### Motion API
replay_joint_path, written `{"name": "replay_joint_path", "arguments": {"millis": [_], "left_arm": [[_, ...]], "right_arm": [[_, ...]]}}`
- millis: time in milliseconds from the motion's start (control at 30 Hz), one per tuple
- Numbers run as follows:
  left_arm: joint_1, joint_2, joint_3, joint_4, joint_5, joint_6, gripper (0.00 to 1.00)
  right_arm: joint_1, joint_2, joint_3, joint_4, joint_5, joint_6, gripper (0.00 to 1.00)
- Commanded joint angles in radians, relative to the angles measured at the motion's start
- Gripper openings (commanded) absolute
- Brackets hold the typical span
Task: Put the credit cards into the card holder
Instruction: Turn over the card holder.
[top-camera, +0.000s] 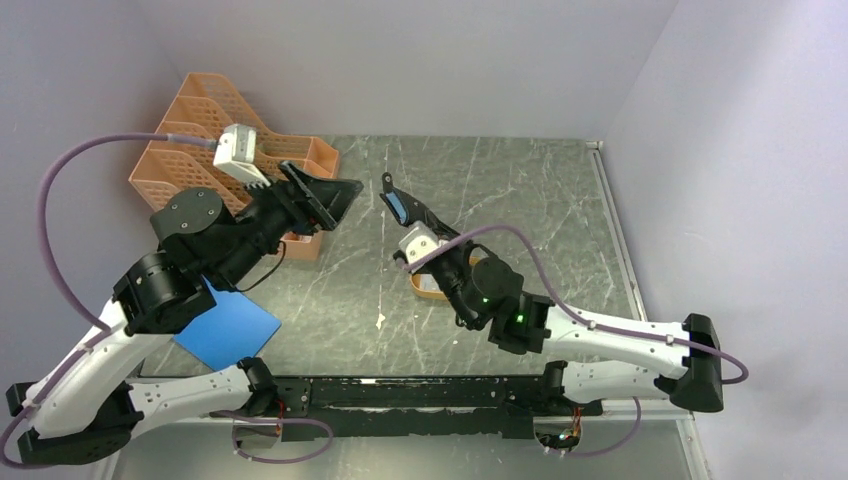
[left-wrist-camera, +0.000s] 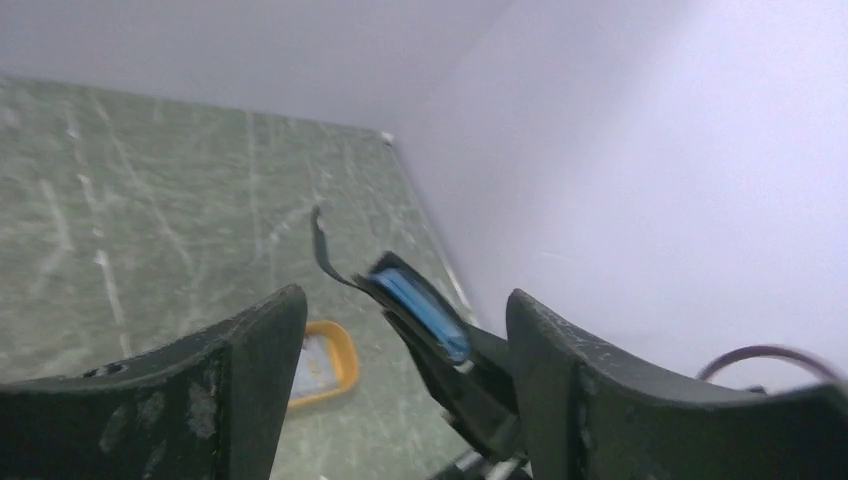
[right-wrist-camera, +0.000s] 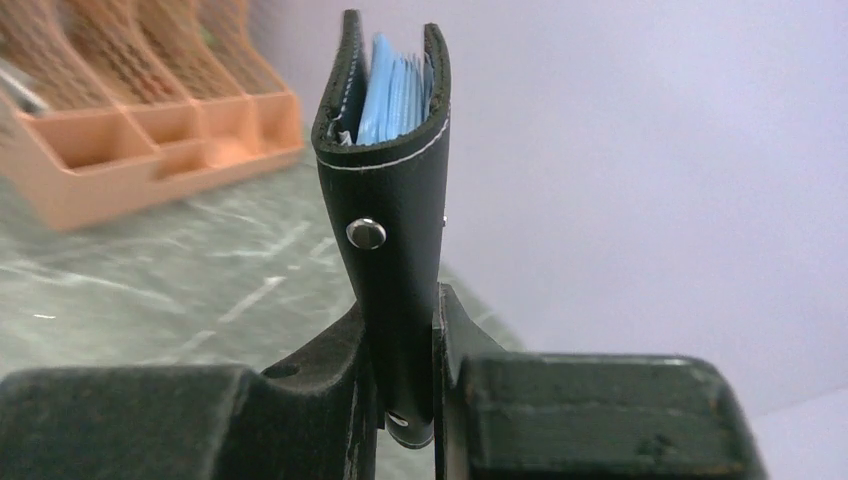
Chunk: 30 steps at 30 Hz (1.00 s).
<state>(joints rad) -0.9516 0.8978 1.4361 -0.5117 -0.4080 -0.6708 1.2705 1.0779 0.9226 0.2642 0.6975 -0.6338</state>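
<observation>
My right gripper (right-wrist-camera: 405, 330) is shut on the lower edge of the black card holder (right-wrist-camera: 395, 200) and holds it upright above the table. Blue pockets (right-wrist-camera: 390, 90) show between its two covers. Seen from above, the card holder (top-camera: 400, 205) sits mid-table with its snap tab sticking up. My left gripper (top-camera: 325, 195) is just to its left, open and holding nothing. The left wrist view looks between the open fingers (left-wrist-camera: 250, 370) at the card holder (left-wrist-camera: 420, 310) beyond them. A pale credit card (left-wrist-camera: 312, 365) lies in an orange tray (left-wrist-camera: 345, 355).
The orange tray (top-camera: 428, 290) lies on the table, mostly under my right arm. An orange mesh file organizer (top-camera: 200, 130) stands at the back left. A flat blue sheet (top-camera: 228, 325) lies at the near left. Walls close in the table at the back and right.
</observation>
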Motion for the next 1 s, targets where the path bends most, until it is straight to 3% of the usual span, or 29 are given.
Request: {"name": "replay_joint_path", "arguments": {"millis": [0,133,233,533,733,967], "left_arm": [[-0.001,-0.004,-0.006,0.051,0.188,-0.058,0.96],[-0.002,0.004,-0.022,0.022,0.264,-0.122,0.97],[-0.001,0.011,-0.03,0.003,0.305,-0.142,0.97],[-0.001,0.078,-0.055,0.066,0.392,-0.218,0.97],[-0.002,0.107,-0.023,0.12,0.354,-0.282,0.97],[-0.002,0.198,0.066,0.024,0.321,-0.308,0.94]], "right_arm": [[0.013,-0.017,-0.119,0.559,0.062,-0.638,0.0],[0.013,-0.008,-0.197,0.766,-0.004,-0.862,0.0],[0.013,-0.001,-0.213,0.799,-0.037,-0.934,0.0],[0.013,0.036,-0.208,0.845,-0.075,-1.017,0.0],[0.013,0.049,-0.185,0.83,-0.096,-1.052,0.0],[0.013,0.053,-0.18,0.822,-0.113,-1.071,0.0]]}}
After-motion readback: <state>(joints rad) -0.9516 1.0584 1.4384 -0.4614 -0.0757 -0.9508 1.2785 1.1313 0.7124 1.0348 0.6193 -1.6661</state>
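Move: The card holder, pinched in the right gripper, has its middle roughly 7 cm ahead of the left hand, 10 cm to its right and 11 cm below; the right gripper itself is about 3 cm ahead, 13 cm right and 11 cm below. The yellow tray lies on the table 7 cm ahead, 21 cm right and some 48 cm below. From the right hand, the left gripper is about 3 cm back, 13 cm left and 11 cm above, with the holder's middle 4 cm ahead and 3 cm left at hand height. Still pinching the card holder by one end, the right hand drifts right, then lifts it about 6.5 cm while rolling its left side down and tipping the fingers up, some 45 degrees in all, and almost settles. The left fingers spread wide as that hand goes about 9 cm right and slightly down towards the holder's free end, turning clockwise and tipping down; no left-hand touch can be made out. ##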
